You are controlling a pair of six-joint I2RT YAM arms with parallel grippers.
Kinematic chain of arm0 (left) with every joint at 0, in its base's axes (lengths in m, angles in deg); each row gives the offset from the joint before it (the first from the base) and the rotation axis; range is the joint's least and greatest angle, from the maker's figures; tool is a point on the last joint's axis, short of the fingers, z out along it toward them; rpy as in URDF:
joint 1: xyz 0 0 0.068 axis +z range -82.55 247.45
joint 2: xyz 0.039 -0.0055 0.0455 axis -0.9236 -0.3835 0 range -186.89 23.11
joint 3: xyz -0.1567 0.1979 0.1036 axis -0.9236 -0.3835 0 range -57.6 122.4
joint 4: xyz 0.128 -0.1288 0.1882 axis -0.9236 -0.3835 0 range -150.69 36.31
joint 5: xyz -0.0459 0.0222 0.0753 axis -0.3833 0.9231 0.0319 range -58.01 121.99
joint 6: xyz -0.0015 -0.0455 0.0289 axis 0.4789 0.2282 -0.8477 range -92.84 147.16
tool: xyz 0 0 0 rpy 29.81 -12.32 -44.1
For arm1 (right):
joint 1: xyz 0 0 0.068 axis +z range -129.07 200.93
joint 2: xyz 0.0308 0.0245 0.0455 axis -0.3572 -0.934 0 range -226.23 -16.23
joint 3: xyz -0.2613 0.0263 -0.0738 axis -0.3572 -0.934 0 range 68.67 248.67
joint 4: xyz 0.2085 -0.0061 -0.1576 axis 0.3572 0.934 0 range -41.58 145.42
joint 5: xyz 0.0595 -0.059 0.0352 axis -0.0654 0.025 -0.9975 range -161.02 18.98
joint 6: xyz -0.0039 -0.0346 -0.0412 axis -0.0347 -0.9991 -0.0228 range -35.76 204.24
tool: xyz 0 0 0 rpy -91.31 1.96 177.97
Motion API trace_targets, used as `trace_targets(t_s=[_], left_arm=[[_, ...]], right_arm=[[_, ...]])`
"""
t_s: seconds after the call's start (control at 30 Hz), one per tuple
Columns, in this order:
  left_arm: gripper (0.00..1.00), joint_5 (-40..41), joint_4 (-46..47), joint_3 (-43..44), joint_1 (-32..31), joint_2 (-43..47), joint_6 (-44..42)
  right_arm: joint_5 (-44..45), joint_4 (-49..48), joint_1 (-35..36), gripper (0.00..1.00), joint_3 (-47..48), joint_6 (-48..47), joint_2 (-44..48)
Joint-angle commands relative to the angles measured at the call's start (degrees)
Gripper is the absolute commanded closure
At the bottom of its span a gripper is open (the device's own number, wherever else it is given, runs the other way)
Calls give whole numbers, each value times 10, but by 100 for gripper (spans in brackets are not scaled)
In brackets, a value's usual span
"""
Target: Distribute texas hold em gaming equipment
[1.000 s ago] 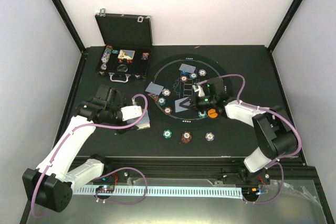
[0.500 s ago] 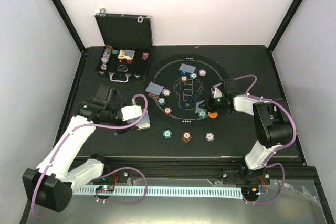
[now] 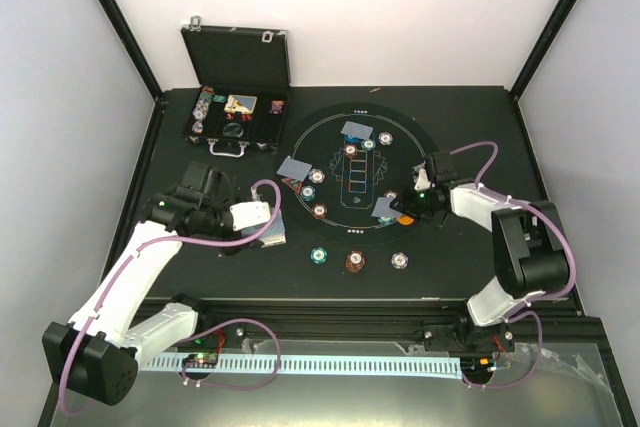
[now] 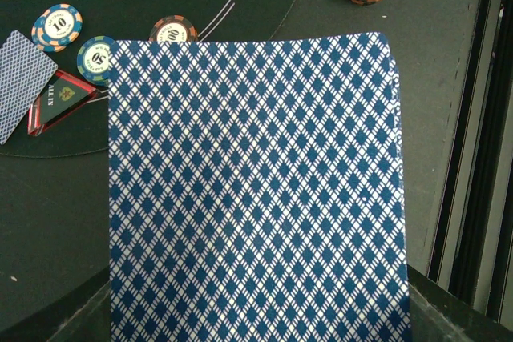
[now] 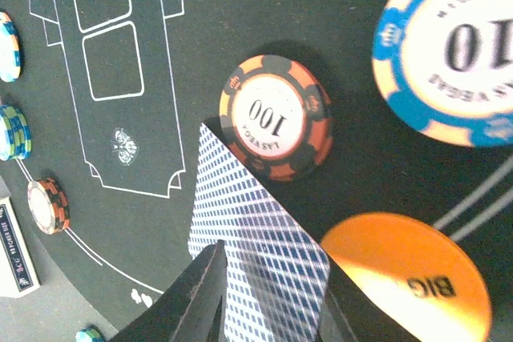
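My left gripper (image 3: 266, 219) is shut on a deck of blue-backed playing cards (image 4: 256, 190), held left of the round mat; the deck hides its fingers in the left wrist view. My right gripper (image 5: 272, 310) stands open at the mat's right edge. A single blue-backed card (image 5: 256, 238) lies between and beyond its fingertips. One corner of that card lies at the edge of an orange-and-black 100 chip (image 5: 276, 118), next to an orange disc (image 5: 409, 278) and a blue 10 chip (image 5: 453, 46). From above, this card (image 3: 384, 208) lies just left of the right gripper (image 3: 408, 203).
An open black case (image 3: 237, 112) with chips stands at the back left. Two more cards (image 3: 294, 168) (image 3: 355, 129) and small chips lie on the mat (image 3: 330, 137). A red triangle marker (image 4: 60, 102) lies by one card. Three chip stacks (image 3: 355, 261) sit in front of the mat.
The right gripper carried a card from the mat's middle to its right edge, lowered it beside the orange disc and opened its jaws. The left arm has not moved.
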State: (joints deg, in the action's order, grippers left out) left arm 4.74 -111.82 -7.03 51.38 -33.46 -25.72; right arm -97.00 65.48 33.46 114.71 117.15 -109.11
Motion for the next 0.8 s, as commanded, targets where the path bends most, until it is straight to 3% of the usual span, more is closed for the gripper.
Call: trace_targets(t_s=[0.0,0.23,0.4,0.57,0.77], left_arm=[[98,-12,5,10,1,8,-6],[99,-11,3,9,2,9,-6],[99,-13,4,9,2,8,-6],[98,-14,6,10,1,6,-6],[98,-14,8,11,2,3,-3]], right_arm=[[57,37,-2,71,-15,-12,44],[128,102,-2,68,-3,-18,92],[118,115,2,62,3,-7,135],[30,70,44,54,1,39,174],[-115,-105,181,27,4,157,162]])
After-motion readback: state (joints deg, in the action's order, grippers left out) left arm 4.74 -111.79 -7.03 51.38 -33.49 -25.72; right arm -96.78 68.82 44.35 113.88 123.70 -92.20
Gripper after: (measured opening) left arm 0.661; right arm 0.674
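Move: The right hand is down at the mat beside the card just dealt, whose middle is about 3 cm to its left and 1 cm ahead. The orange BIG blind button lies some 3 cm to the hand's right and 1 cm back, the 100 chip about 5 cm ahead and 1 cm left. The deck is some 33 cm to its left, 3 cm back and 11 cm higher; from the left hand gripping it, about 2 cm right and 1 cm ahead, at its height. Bring the right gripper up off the dealt card: ease it about 3 cm to the right while rising and drawing slightly back, so the fingers come free. Then swing it quickly left some 9 cm towards the deck, still climbing to about 8 cm above the start, spreading the fingers from part open to about two-thirds. Keep the left hand still, holding the deck. ##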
